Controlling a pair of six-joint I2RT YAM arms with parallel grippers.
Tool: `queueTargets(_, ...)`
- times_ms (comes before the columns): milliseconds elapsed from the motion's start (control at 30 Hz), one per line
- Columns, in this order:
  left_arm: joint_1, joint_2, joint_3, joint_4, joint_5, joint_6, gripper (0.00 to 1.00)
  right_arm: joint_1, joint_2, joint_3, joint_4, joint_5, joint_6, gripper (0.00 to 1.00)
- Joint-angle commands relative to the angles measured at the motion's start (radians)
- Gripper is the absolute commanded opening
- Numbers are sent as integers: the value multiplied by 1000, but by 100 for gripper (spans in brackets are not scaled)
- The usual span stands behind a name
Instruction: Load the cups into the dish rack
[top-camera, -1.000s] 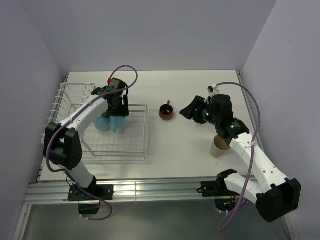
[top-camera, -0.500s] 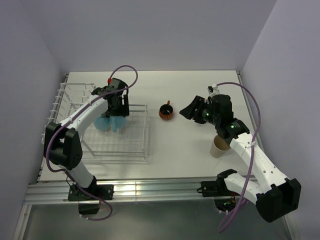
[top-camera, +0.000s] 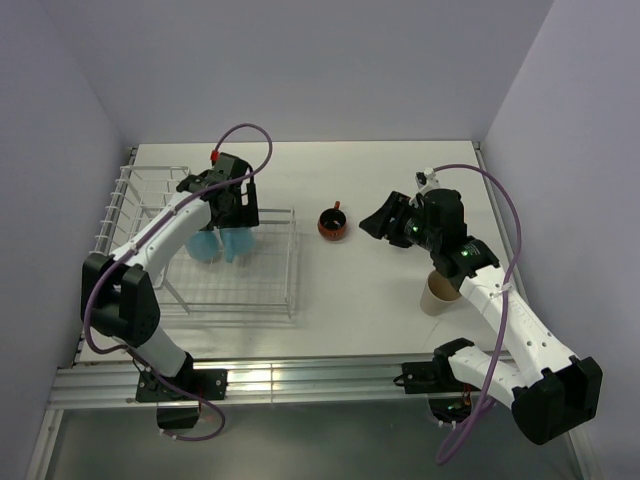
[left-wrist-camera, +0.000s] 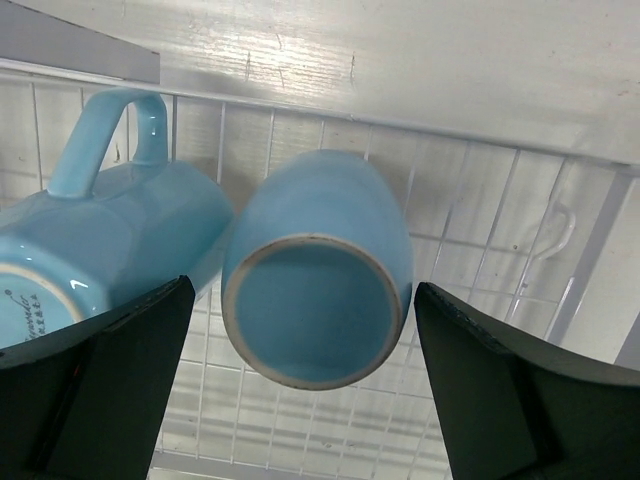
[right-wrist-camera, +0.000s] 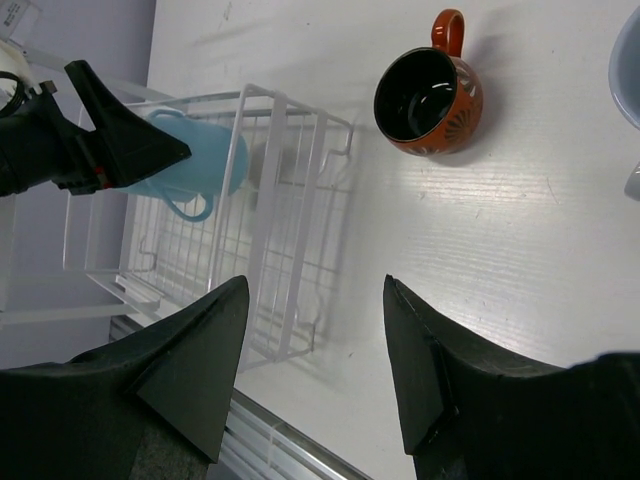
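Two light blue cups lie side by side on the floor of the white wire dish rack (top-camera: 294, 262). In the left wrist view one cup (left-wrist-camera: 318, 262) shows its round base, and the other (left-wrist-camera: 110, 230) has its handle pointing up. My left gripper (left-wrist-camera: 302, 286) (top-camera: 236, 222) hangs open just above the first cup, with a gap on each side. A red-orange cup (top-camera: 332, 224) (right-wrist-camera: 428, 100) stands upright on the table right of the rack. My right gripper (top-camera: 373, 226) (right-wrist-camera: 315, 285) is open and empty, raised to the right of that cup. A cream cup (top-camera: 437, 293) stands under the right arm.
The rack's raised end with upright prongs (top-camera: 125, 195) is at the far left, close to the side wall. White tabletop (top-camera: 370, 300) lies between the rack and the cream cup. The right wrist view shows the rack's near corner (right-wrist-camera: 290, 180) and one blue cup (right-wrist-camera: 195, 165).
My left gripper has opened wider and let go of the blue cup, which now lies in the rack. The left arm has lifted slightly. The right arm has not moved.
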Motion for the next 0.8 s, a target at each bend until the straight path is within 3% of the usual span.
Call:
queueTargets(0, -6, -50, 31, 26, -21, 9, 99, -3, -1, 19, 20, 24, -24, 64)
queueTargets(233, -26, -75, 88, 3, -33, 18, 99, -1, 2, 50, -31, 103, -55, 64)
queueTargets(533, -43, -128, 192, -57, -82, 30, 99, -3, 27, 150, -187, 326, -113, 64)
queueTargets(767, -110, -208, 231, -72, -92, 24, 99, -1, -59, 144, -331, 473, -109, 63)
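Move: The second blue cup, bottom up in the rack, lies between and below the left hand's open fingertips, its middle about 5 cm down and level with them. The first blue cup is some 9 cm left of the hand and 1 cm back. For the empty right hand, the pale blue cup stands roughly 11 cm ahead, 7 cm right and 17 cm down; the red cup is 11 cm ahead and 9 cm left, the beige cup 7 cm back and 19 cm right, both similarly low. Already wide open, the left fingers come up clear of the second blue cup; that hand rises slowly, then faster, about 11 cm almost straight up, drifting 2 cm right late on as its fingers tip some 15 degrees up and forward. The right hand swings 6 to 7 cm right towards the pale blue cup, staying high above the table, half open, turning clockwise and rolling its left side down about 15 degrees each. ##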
